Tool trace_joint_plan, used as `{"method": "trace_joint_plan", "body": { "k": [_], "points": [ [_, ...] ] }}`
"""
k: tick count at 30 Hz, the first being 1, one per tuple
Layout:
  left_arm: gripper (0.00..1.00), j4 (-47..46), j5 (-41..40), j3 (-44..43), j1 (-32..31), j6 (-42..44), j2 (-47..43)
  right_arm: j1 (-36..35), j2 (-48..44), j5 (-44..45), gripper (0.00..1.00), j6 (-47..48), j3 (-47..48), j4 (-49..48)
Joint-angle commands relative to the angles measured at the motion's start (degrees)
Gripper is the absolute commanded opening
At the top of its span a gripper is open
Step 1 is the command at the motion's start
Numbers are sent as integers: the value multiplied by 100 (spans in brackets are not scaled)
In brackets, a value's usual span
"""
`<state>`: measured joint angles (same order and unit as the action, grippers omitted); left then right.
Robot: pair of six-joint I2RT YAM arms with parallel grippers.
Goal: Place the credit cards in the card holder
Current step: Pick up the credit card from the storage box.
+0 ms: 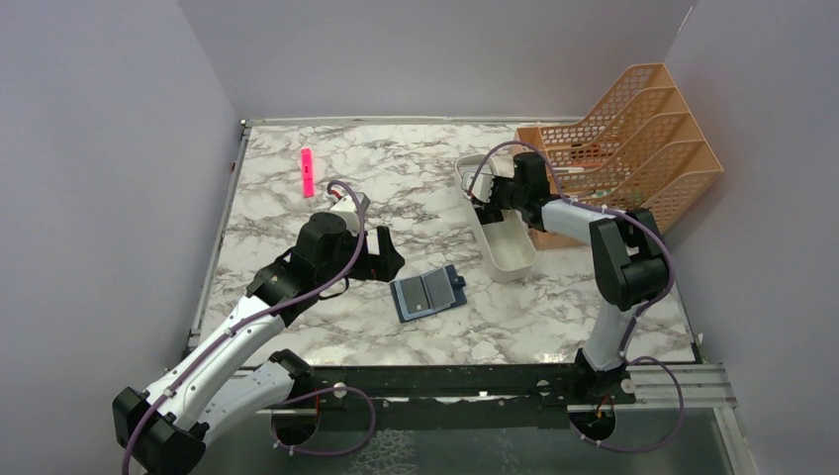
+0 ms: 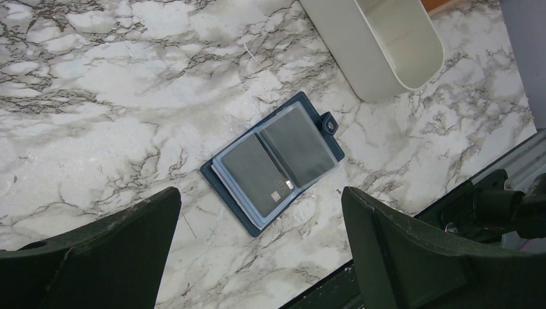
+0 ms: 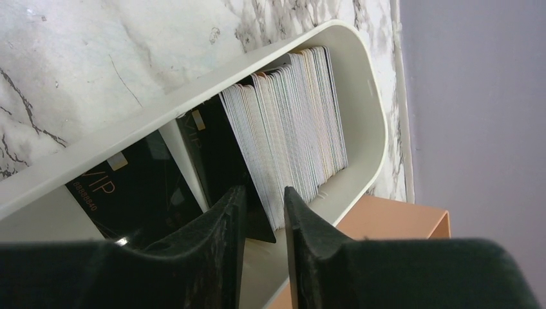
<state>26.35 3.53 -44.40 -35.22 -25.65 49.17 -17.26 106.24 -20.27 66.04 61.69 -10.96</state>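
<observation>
The card holder point(image 1: 428, 293) lies open on the marble, a grey credit card point(image 2: 254, 174) in each of its two clear sleeves. My left gripper point(image 1: 381, 259) hovers just left of the card holder point(image 2: 277, 164), and in the wrist view the gripper point(image 2: 259, 193) stands wide open and empty above it. My right gripper point(image 1: 492, 203) reaches into the long white tray point(image 1: 514, 262). A packed row of credit cards point(image 3: 290, 116) stands there on edge. The right gripper point(image 3: 264, 193) has its jaws a narrow gap apart, straddling a black card point(image 3: 257, 222) at the near end of the row.
Another black card printed VIP point(image 3: 129, 187) leans in the tray point(image 3: 367, 96) behind a divider. An orange mesh file rack point(image 1: 633, 139) stands right of the tray, against the right wall. A pink marker point(image 1: 307, 171) lies at the far left. The table's front rail runs close below the card holder.
</observation>
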Motion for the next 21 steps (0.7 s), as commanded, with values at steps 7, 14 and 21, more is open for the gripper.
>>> {"method": "trace_joint_plan", "body": {
  "k": [7,14,21],
  "points": [
    [99,54,-45,-62,15,28,-15,20,-207,-117,16,56,141,-64],
    [99,55,-53,-69,15,26,-28,20,-452,-51,14,25,138,1],
    [99,54,-45,-66,15,25,-23,21,-665,-40,11,51,202,294]
  ]
}}
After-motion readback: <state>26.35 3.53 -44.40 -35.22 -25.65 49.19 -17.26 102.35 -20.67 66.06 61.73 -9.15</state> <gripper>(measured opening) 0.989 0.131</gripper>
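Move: The black VIP card at the front of the card stack has its right end between the right hand's open fingers; its middle lies about 3 cm to the left, 1 cm ahead and 1 cm below. The rest of the stack is centred roughly 3 cm beyond that card, and a loose black card lies 3 cm back, 3 cm left and lower. For the idle left hand, the front card is about 20 cm ahead, 20 cm right and 12 cm lower. Staying almost in place in the storage box, the right hand closes its partly open fingers and pinches the near-stack black VIP card by its right end, easing back by less than half a centimetre. With the grip closed, it then lifts nearly straight up, about 2.5 cm and gathering speed, wrist attitude almost unchanged, drawing the card up along the front of the stack. ##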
